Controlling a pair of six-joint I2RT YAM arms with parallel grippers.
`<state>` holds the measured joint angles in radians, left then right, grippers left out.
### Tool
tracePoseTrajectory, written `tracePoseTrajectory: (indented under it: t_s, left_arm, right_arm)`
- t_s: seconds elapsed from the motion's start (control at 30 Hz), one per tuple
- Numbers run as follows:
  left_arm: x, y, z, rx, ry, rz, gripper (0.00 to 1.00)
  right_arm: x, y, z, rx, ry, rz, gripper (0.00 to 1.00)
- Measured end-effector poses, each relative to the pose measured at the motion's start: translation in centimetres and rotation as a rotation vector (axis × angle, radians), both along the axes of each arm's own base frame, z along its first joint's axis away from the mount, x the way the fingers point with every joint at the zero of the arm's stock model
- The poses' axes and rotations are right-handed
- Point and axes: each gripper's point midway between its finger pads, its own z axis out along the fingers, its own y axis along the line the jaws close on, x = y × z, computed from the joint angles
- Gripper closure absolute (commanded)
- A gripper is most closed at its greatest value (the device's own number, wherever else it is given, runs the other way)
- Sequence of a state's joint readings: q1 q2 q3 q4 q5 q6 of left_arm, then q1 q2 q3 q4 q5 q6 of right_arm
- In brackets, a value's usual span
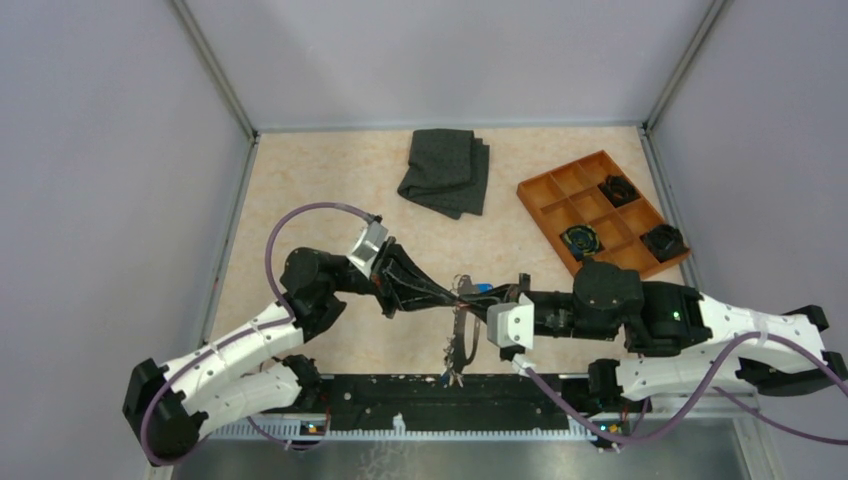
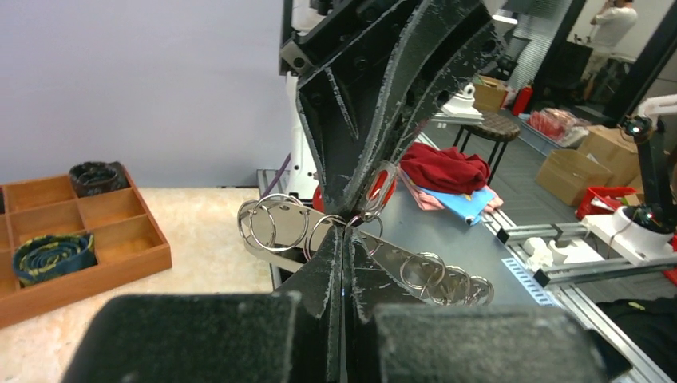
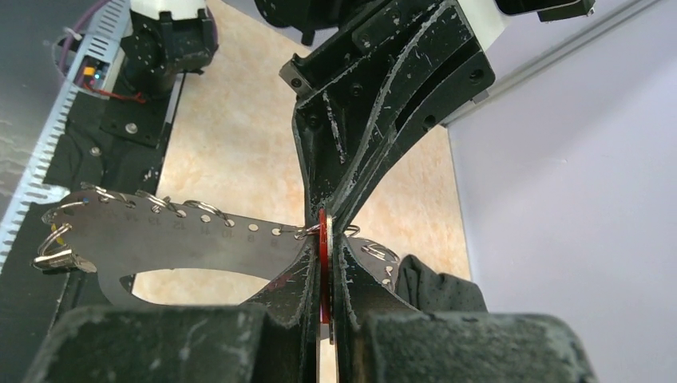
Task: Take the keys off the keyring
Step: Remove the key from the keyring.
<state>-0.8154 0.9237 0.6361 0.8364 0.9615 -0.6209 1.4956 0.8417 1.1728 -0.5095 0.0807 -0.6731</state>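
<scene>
My two grippers meet tip to tip above the middle of the table. The right gripper [image 3: 325, 225] is shut on a key with a red head [image 3: 323, 267], which shows edge-on between its fingers. The left gripper [image 2: 345, 229] is shut at a small split ring on the keyring [image 2: 275, 249], a pale metal band with holes and several rings [image 2: 270, 223]. The red key [image 2: 378, 186] sits just beyond the left tips. From above, the keyring [image 1: 460, 345] hangs below both grippers [image 1: 466, 294]. Another small key [image 3: 57, 258] dangles from the band's far end.
A folded dark grey cloth [image 1: 445, 172] lies at the back centre. An orange compartment tray [image 1: 545, 187] at the back right holds black lumpy clumps [image 1: 618, 188]. A black rail [image 1: 400, 402] runs along the near edge between the arm bases.
</scene>
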Motion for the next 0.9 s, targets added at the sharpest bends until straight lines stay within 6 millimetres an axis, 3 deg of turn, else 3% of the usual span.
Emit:
tracePoseTrajectory:
  t_s: [0.33, 0.9]
  left_arm:
    - [2.0, -0.2, -0.5, 0.044, 0.088, 0.133, 1.0]
    - [5.9, 0.2, -2.2, 0.143, 0.012, 0.385, 1.0]
  right_arm:
    - [1.3, -0.4, -0.5, -0.027, -0.026, -0.07, 1.0]
    - [4.2, 0.2, -2.7, -0.112, -0.032, -0.245, 1.0]
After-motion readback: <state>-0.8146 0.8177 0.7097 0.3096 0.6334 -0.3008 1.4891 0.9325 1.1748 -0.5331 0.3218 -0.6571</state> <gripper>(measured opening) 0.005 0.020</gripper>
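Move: The red-edged key is already between the right fingertips; from the left hand, which pinches the ring just beside it, the key lies about 2 cm to the right, some 1 cm back and 1 cm higher. The long metal plate carrying the rings hangs through that spot, its middle roughly 5 cm back from the left hand, level sideways and 3 cm below, with its rear cluster of rings about 11 cm back and 6 cm lower. Keeping the ring pinched, the left hand goes about 6 cm forward and a little down, turning some 20 degrees counter-clockwise and drawing gradually ahead of the right fingers. The right hand keeps its shut grip on the red-edged key and travels the same way, about 4 cm forward and 2.5 cm down, while turning some 15 degrees clockwise, so that both sets of fingers swing to point more forward with the ring and plate between them. ##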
